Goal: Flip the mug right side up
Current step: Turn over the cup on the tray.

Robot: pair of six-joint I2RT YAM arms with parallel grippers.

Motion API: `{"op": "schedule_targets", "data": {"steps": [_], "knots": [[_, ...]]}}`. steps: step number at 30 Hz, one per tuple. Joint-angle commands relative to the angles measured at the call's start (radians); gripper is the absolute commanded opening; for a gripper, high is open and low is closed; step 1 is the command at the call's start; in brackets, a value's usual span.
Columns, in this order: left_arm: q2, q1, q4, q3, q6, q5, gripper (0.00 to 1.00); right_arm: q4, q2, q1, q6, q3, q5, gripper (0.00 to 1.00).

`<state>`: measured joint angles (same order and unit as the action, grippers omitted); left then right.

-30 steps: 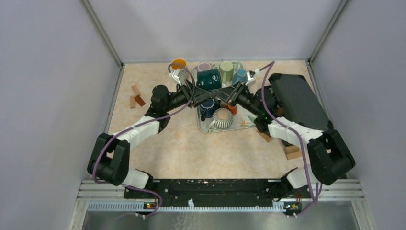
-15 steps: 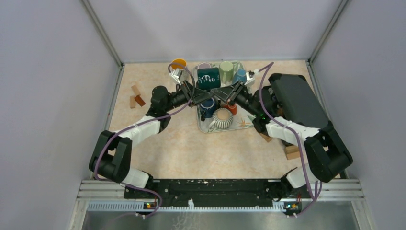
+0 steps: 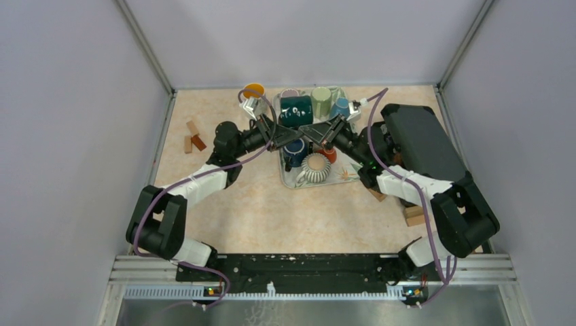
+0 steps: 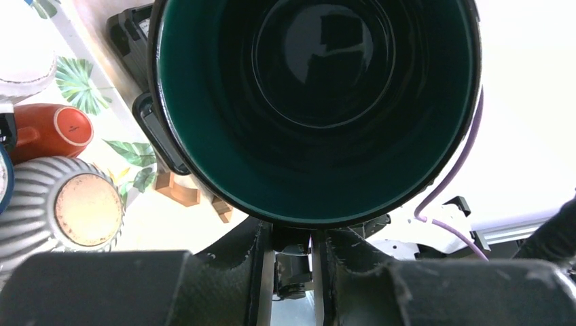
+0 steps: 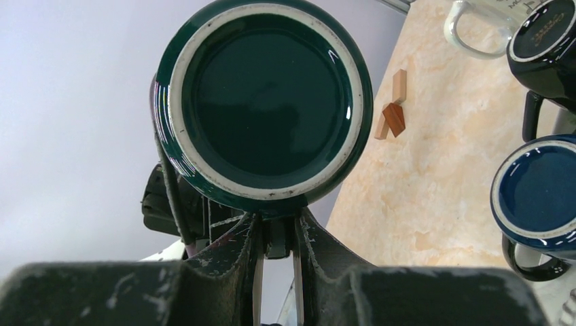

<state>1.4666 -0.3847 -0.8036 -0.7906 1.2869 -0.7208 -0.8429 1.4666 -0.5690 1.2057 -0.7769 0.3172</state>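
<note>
The dark green mug (image 3: 297, 111) is held on its side in the air over the far part of the tray (image 3: 343, 178). My left gripper (image 3: 284, 129) and right gripper (image 3: 318, 130) meet under it, each with jaws nearly closed on its handle. The left wrist view looks into the mug's open mouth (image 4: 316, 102), just above the left gripper (image 4: 293, 234). The right wrist view shows the mug's base (image 5: 265, 102), just above the right gripper (image 5: 277, 227). The handle itself is mostly hidden between the fingers.
On the tray are a grey ribbed mug (image 3: 314, 168), a dark blue mug (image 3: 295, 153), a red mug (image 3: 329, 153), and light green (image 3: 321, 100) and blue (image 3: 339, 107) mugs. An orange mug (image 3: 253, 90) stands far left. Wooden blocks (image 3: 192, 136) lie left and right (image 3: 414, 214). A black box (image 3: 421, 142) sits right.
The green mug has shifted slightly toward the far side with both grippers still on it. The right arm's elbow has moved a little to the left.
</note>
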Motion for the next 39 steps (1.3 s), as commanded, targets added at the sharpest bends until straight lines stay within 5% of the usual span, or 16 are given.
{"op": "schedule_targets", "data": {"steps": [1, 11, 23, 39], "knots": [[-0.047, -0.008, 0.065, -0.042, -0.108, 0.033, 0.0, -0.079, -0.016, -0.02, -0.047, -0.03, 0.038, 0.07], [-0.108, -0.008, 0.218, -0.102, -0.249, 0.149, 0.0, -0.005, -0.035, -0.02, -0.087, -0.019, 0.013, 0.57], [-0.17, -0.007, 0.423, -0.171, -0.417, 0.318, 0.0, 0.139, -0.111, -0.019, -0.168, -0.011, -0.039, 0.98], [-0.176, 0.079, 0.797, -0.369, -0.787, 0.739, 0.0, 0.613, -0.243, -0.02, -0.403, -0.113, -0.169, 0.99]]}}
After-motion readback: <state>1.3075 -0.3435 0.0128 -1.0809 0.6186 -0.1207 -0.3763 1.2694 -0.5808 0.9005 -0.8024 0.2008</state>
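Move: Both hands still hold the green mug's handle in the air. From the left hand, the orange-lined mug, near which it carries the green one, stands on the table about 22 cm ahead, 15 cm left and some 20 cm below. At that same depth, the pink mug is about 22 cm ahead and 3 cm left, the black mug 15 cm ahead and 4 cm left. From the right hand, the green mug's body is roughly 6 cm ahead, 2 cm left and 1 cm higher. The right fingers let go of the green mug's handle, opening wide as the hand dips, comes back up, then eases right and down about 3 cm. The left keeps its pinch on the handle, tilting nearly in place at first, then swings left and forward some 12 cm towards the orange-lined mug, dipping briefly and rolling the mouth upward while turning counter-clockwise, each about 35 degrees. ##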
